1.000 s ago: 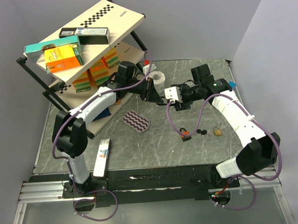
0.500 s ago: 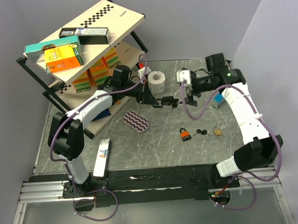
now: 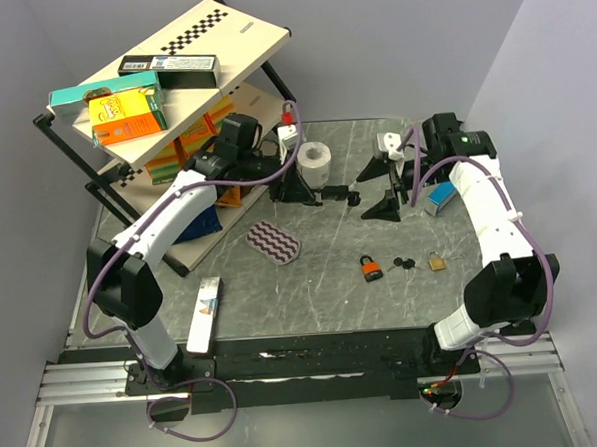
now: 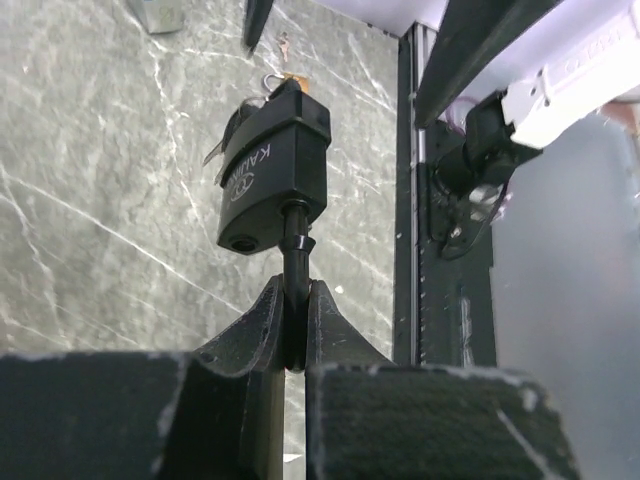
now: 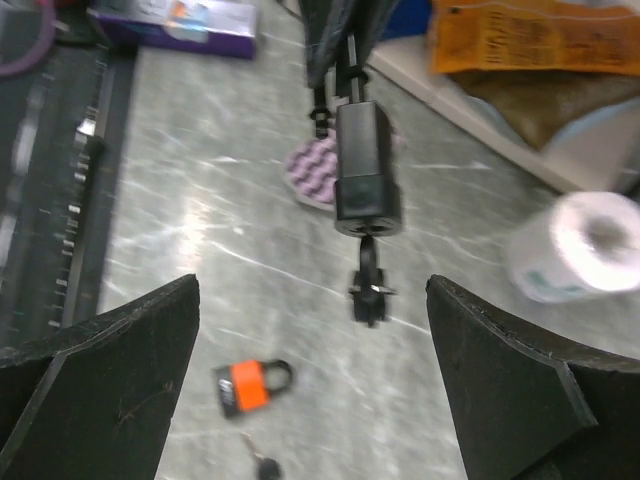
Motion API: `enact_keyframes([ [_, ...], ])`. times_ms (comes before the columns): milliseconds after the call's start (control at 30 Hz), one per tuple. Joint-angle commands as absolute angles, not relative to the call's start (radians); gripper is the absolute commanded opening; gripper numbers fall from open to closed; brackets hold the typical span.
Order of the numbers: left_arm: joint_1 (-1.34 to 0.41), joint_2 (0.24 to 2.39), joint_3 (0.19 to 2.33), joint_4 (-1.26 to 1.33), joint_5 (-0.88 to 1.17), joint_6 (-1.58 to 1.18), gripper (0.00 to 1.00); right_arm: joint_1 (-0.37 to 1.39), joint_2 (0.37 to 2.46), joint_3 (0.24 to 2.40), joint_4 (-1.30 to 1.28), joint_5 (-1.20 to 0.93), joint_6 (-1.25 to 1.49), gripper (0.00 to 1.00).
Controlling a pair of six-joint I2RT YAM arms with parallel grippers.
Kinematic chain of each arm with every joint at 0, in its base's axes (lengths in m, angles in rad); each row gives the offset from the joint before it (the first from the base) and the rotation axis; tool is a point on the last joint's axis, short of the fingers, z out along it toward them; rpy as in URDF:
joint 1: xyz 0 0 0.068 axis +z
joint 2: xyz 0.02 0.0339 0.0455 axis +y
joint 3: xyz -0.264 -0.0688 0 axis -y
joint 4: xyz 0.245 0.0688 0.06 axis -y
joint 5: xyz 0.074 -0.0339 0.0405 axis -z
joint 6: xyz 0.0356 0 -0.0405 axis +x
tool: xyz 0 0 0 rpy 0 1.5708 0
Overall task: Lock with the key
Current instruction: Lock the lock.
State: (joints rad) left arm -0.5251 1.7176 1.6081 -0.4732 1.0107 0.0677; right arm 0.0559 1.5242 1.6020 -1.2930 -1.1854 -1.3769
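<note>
My left gripper (image 4: 293, 298) is shut on the thin shackle of a black padlock (image 4: 275, 175), holding it out over the table. In the top view the left gripper (image 3: 302, 191) and the padlock (image 3: 329, 194) sit just below the paper roll. A black key (image 5: 368, 290) sticks out of the padlock's (image 5: 366, 165) far end, toward my right arm. My right gripper (image 5: 311, 290) stands wide open with nothing between its fingers, a short way back from the key. Seen from above, the right gripper (image 3: 385, 179) is to the right of the key (image 3: 354, 195).
An orange padlock (image 3: 371, 269), loose keys (image 3: 405, 264) and a brass padlock (image 3: 436, 262) lie on the marble table. A paper roll (image 3: 315, 163), a purple wavy pad (image 3: 274, 242), a blue box (image 3: 437, 198) and a tilted shelf rack (image 3: 171, 80) with boxes stand around.
My right gripper has opened wide and pulled back to the right, away from the key. The left gripper stayed shut on the padlock's shackle and shifted slightly back.
</note>
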Motion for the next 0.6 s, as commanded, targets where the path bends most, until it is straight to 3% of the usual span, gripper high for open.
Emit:
enact_keyframes([
  [0,-0.564,1.640,1.704,-0.569,1.022,0.273,0.01,0.052,1.430,1.530,-1.208,-1.311,-1.327,0.99],
  [267,-0.600,1.654,1.779,-0.652,0.979,0.308,0.01,0.121,1.333,1.324,-0.962,-1.267,-1.251,0.99],
  [400,-0.620,1.664,1.812,-0.707,0.982,0.336,0.01,0.150,1.238,1.151,-0.581,-1.195,-0.988,0.99],
  [433,-0.623,1.661,1.812,-0.713,0.983,0.348,0.01,0.158,1.211,1.052,-0.373,-1.181,-0.939,0.99],
  [567,-0.627,1.664,1.821,-0.727,0.992,0.360,0.01,0.195,1.114,0.878,-0.040,-1.104,-0.770,0.92],
])
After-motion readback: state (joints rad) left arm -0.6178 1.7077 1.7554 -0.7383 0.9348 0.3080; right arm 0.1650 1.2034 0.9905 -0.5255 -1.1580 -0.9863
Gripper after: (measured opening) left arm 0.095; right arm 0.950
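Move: My left hand holds the black lock by its shackle, the lock's body about 5 cm to its right and 1 cm lower. My open right hand has that body some 7 cm to its left, 1 cm ahead and 2 cm below. From my right hand, the orange lock lies on the table about 10 cm back, 3 cm right and 22 cm down; the toilet roll stands 17 cm ahead, 12 cm left and 17 cm below. My right hand closes in on the black lock's key end with its fingers wide, first easing back about 3 cm, then sinking some 5 cm while reaching 3 cm left, so that the fingertips come to either side of the body. My left hand keeps its pinch on the shackle and draws the lock back about 3 cm, rising slightly and tilting some 10 degrees. ##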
